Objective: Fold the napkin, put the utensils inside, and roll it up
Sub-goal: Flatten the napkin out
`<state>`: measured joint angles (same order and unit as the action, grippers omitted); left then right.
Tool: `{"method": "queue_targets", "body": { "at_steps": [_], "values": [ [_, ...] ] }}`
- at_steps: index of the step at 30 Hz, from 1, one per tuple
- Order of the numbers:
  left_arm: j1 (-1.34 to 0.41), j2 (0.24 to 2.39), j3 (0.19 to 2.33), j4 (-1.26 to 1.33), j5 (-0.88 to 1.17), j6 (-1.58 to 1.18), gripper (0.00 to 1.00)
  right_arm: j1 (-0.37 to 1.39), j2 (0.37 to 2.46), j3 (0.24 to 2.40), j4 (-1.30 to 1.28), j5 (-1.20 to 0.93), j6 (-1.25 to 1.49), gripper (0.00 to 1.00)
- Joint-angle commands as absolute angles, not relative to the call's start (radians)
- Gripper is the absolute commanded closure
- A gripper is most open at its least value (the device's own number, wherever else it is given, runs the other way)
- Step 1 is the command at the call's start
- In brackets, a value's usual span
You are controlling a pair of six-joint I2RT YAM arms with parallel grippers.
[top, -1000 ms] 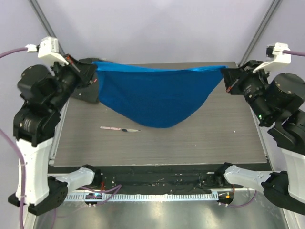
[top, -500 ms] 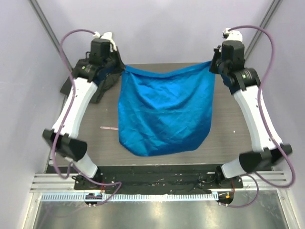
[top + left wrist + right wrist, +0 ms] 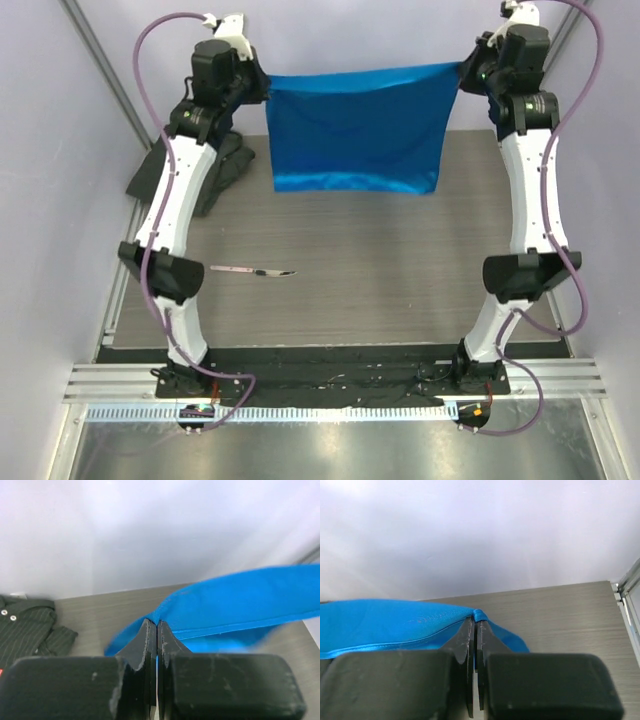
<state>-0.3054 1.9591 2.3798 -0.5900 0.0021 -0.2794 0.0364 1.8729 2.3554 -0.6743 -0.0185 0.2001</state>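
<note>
The bright blue napkin point(image 3: 358, 128) hangs stretched between both arms high over the far part of the table, its lower edge loose. My left gripper point(image 3: 262, 88) is shut on its upper left corner, my right gripper point(image 3: 466, 72) shut on its upper right corner. In the left wrist view the left gripper point(image 3: 157, 625) pinches the blue napkin point(image 3: 240, 602) at its tips. In the right wrist view the right gripper point(image 3: 475, 621) pinches the napkin point(image 3: 385, 622). The knife point(image 3: 252, 270), pink handle and silver blade, lies flat on the table left of centre.
A dark buttoned shirt point(image 3: 215, 170) lies crumpled at the table's far left, behind the left arm, and shows as the striped shirt point(image 3: 25, 630) in the left wrist view. The grey table point(image 3: 380, 270) ends at a black strip at the near edge. Metal posts stand at the far corners.
Both arms have swung down and away to the far side, holding the napkin off the table. It went from sagging to hanging taut. The knife has not moved.
</note>
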Motion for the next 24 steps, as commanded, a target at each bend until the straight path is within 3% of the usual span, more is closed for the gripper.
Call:
{"method": "queue_targets", "body": {
  "at_steps": [1,10,14,15,16,17,18,19,21,24],
  "values": [
    [-0.301,1.733,2.163,-0.399,0.101,-0.253,1.0,0.04,1.647,2.108,-0.58,-0.052,0.19,0.99],
    [-0.347,1.436,1.439,-0.429,0.14,-0.279,1.0,0.04,1.226,1.284,-0.537,0.089,0.304,0.99],
    [-0.415,1.361,1.229,-0.497,0.115,-0.307,0.97,0.04,1.125,1.079,-0.583,0.181,0.347,0.99],
    [-0.426,1.347,1.179,-0.55,0.11,-0.319,0.89,0.04,1.112,1.028,-0.597,0.208,0.357,0.95],
    [-0.437,1.342,1.155,-0.578,0.115,-0.319,0.6,0.04,1.108,1.008,-0.616,0.215,0.36,0.84],
    [-0.461,1.332,1.137,-0.606,0.097,-0.319,0.44,0.04,1.104,0.994,-0.624,0.215,0.36,0.75],
    [-0.474,1.309,1.112,-0.65,0.075,-0.322,0.33,0.04,1.1,0.985,-0.632,0.213,0.36,0.56],
    [-0.485,1.287,1.103,-0.669,0.061,-0.322,0.11,0.04,1.098,0.986,-0.653,0.212,0.357,0.46],
    [-0.491,1.222,1.098,-0.696,0.043,-0.322,0.0,0.04,1.095,1.02,-0.681,0.21,0.348,0.34],
    [-0.491,1.155,1.114,-0.735,-0.03,-0.325,0.0,0.04,1.085,1.08,-0.721,0.204,0.348,0.29]
  ]
}}
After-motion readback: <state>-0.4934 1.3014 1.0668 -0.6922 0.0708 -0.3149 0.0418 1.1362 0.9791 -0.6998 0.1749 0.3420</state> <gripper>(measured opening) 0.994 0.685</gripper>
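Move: Each hand still pinches one upper corner of the napkin, which hangs between them. The strip of table where this edge goes lies about 24 cm back from both hands and roughly 41 cm below. The knife's middle is also some 24 cm back of the left hand, about 6 cm to its left, at table height. The dark shirt lies around 8 cm ahead of the left hand and 21 cm to its left, also down on the table. Back towards the robot first, then steeply down as well, both hands sweep the hanging napkin quickly over the table, some 25 cm back and nearly 30 cm down. The wrists tip about 40 degrees nose-down on the way. Low in the sweep the fingers open, left almost fully and right about two thirds, letting go of the corners; the right hand ends a little farther right. ##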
